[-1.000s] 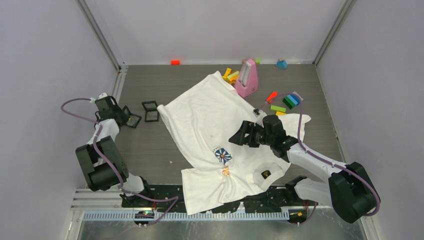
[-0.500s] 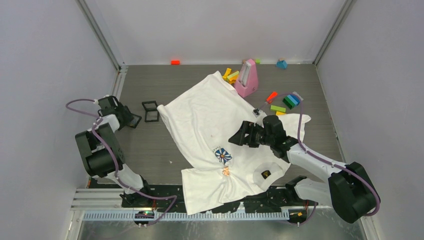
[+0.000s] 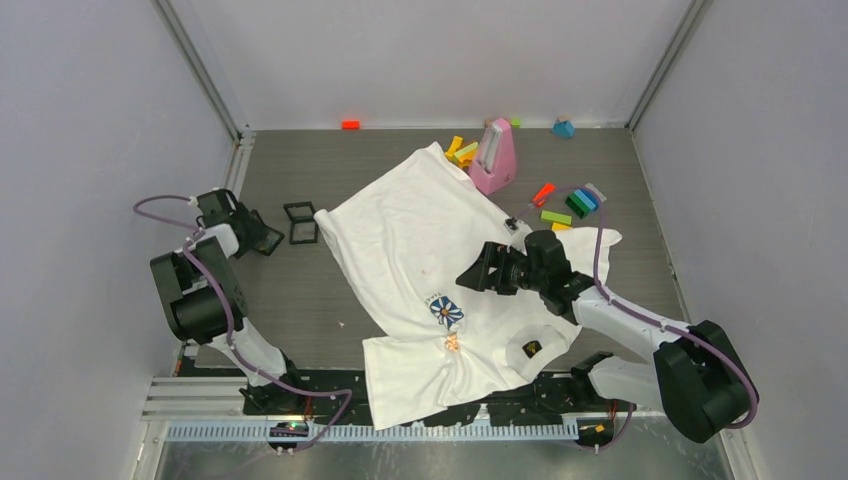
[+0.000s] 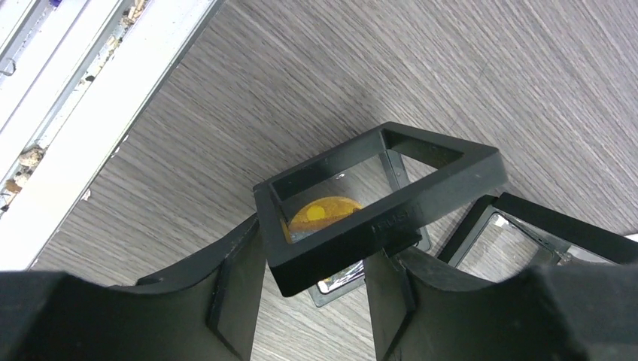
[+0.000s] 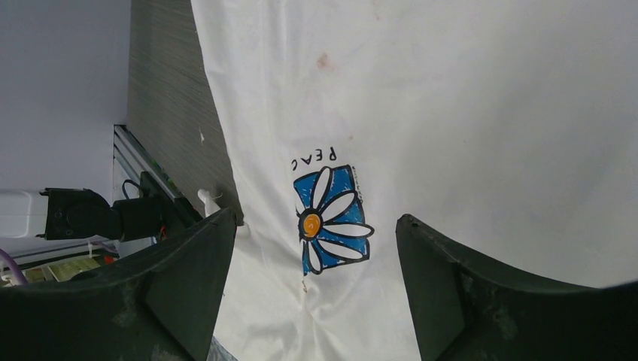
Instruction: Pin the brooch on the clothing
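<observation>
The clothing (image 3: 410, 230), a white T-shirt, lies spread in the table's middle, its blue-and-white daisy print (image 3: 446, 311) toward the near edge. Just below the print sits a small orange one. My right gripper (image 3: 472, 277) hovers open over the shirt (image 5: 466, 113), the daisy (image 5: 331, 218) between its fingers (image 5: 188, 278) and touching neither. At far left my left gripper (image 3: 252, 236) stands open around the near corner of a tilted black frame case (image 4: 376, 203). An orange-yellow disc (image 4: 323, 214) shows inside; I cannot tell what it is.
A second black frame case (image 3: 300, 222) stands beside the first, also seen in the left wrist view (image 4: 527, 241). A pink object (image 3: 494, 157) and coloured blocks (image 3: 565, 208) lie at the shirt's far side. A metal rail (image 3: 238, 165) runs along the left edge.
My left gripper's jaws have opened from shut, and the left arm has lowered the gripper. The right arm and shirt have not moved.
</observation>
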Available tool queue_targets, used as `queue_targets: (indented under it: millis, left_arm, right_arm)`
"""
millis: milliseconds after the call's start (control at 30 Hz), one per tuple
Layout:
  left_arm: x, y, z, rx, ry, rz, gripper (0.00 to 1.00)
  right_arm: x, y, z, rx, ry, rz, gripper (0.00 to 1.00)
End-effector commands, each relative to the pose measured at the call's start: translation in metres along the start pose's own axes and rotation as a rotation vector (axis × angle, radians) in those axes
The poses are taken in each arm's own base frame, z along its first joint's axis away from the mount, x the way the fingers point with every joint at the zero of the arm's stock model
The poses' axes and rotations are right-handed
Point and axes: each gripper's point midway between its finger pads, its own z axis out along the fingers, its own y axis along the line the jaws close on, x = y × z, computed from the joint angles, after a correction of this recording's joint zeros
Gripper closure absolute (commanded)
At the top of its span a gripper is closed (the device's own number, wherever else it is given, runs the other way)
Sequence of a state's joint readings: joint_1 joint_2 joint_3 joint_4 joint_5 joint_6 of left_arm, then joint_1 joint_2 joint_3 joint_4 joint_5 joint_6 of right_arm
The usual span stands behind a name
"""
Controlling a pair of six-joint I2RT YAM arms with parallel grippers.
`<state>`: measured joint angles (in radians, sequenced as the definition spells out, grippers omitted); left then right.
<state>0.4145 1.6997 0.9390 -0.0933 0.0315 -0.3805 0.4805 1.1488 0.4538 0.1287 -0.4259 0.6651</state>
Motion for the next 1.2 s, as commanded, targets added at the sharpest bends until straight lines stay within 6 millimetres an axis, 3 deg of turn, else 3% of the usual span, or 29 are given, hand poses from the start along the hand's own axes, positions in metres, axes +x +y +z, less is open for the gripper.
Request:
queue_targets:
  millis: [0,400,500,800,1167]
  left_arm:
    - [-0.015,-0.006,0.006,0.033,-0.034,0.009,0.5]
    - [-0.006,-0.007,0.012,0.043,0.004,0.007,0.52]
    - [-0.006,-0.007,0.011,0.043,0.002,0.006,0.63]
    - [-0.018,-0.004,-0.009,0.021,-0.049,0.021,0.74]
    - [-0.026,-0.011,-0.037,0.046,-0.098,-0.001,0.95]
  right_arm:
    - [-0.01,0.007,0.002,-0.037,-0.031,-0.018,0.17]
    - [-0.01,0.009,0.001,-0.044,-0.029,-0.021,0.18]
    - [-0.009,0.009,0.001,-0.043,-0.029,-0.021,0.18]
    - [-0.01,0.01,0.001,-0.051,-0.029,-0.021,0.18]
    - [-0.01,0.012,0.002,-0.061,-0.028,-0.018,0.18]
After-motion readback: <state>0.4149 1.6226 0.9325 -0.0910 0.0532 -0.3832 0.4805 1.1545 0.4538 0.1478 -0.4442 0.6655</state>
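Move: The yellow brooch lies almost between the left hand's open fingers, about 1 cm ahead and 1 cm below. Its open black case is centred roughly 1 cm ahead and 2 cm to the right, about level in height; a second open case stands some 2 cm ahead and 9 cm to the right, about 1 cm lower. From the right hand the yellow brooch is about 16 cm ahead, 46 cm left and 6 cm below. Left hand edges forward, closes its fingers on the yellow brooch and lifts it about 3 cm. ##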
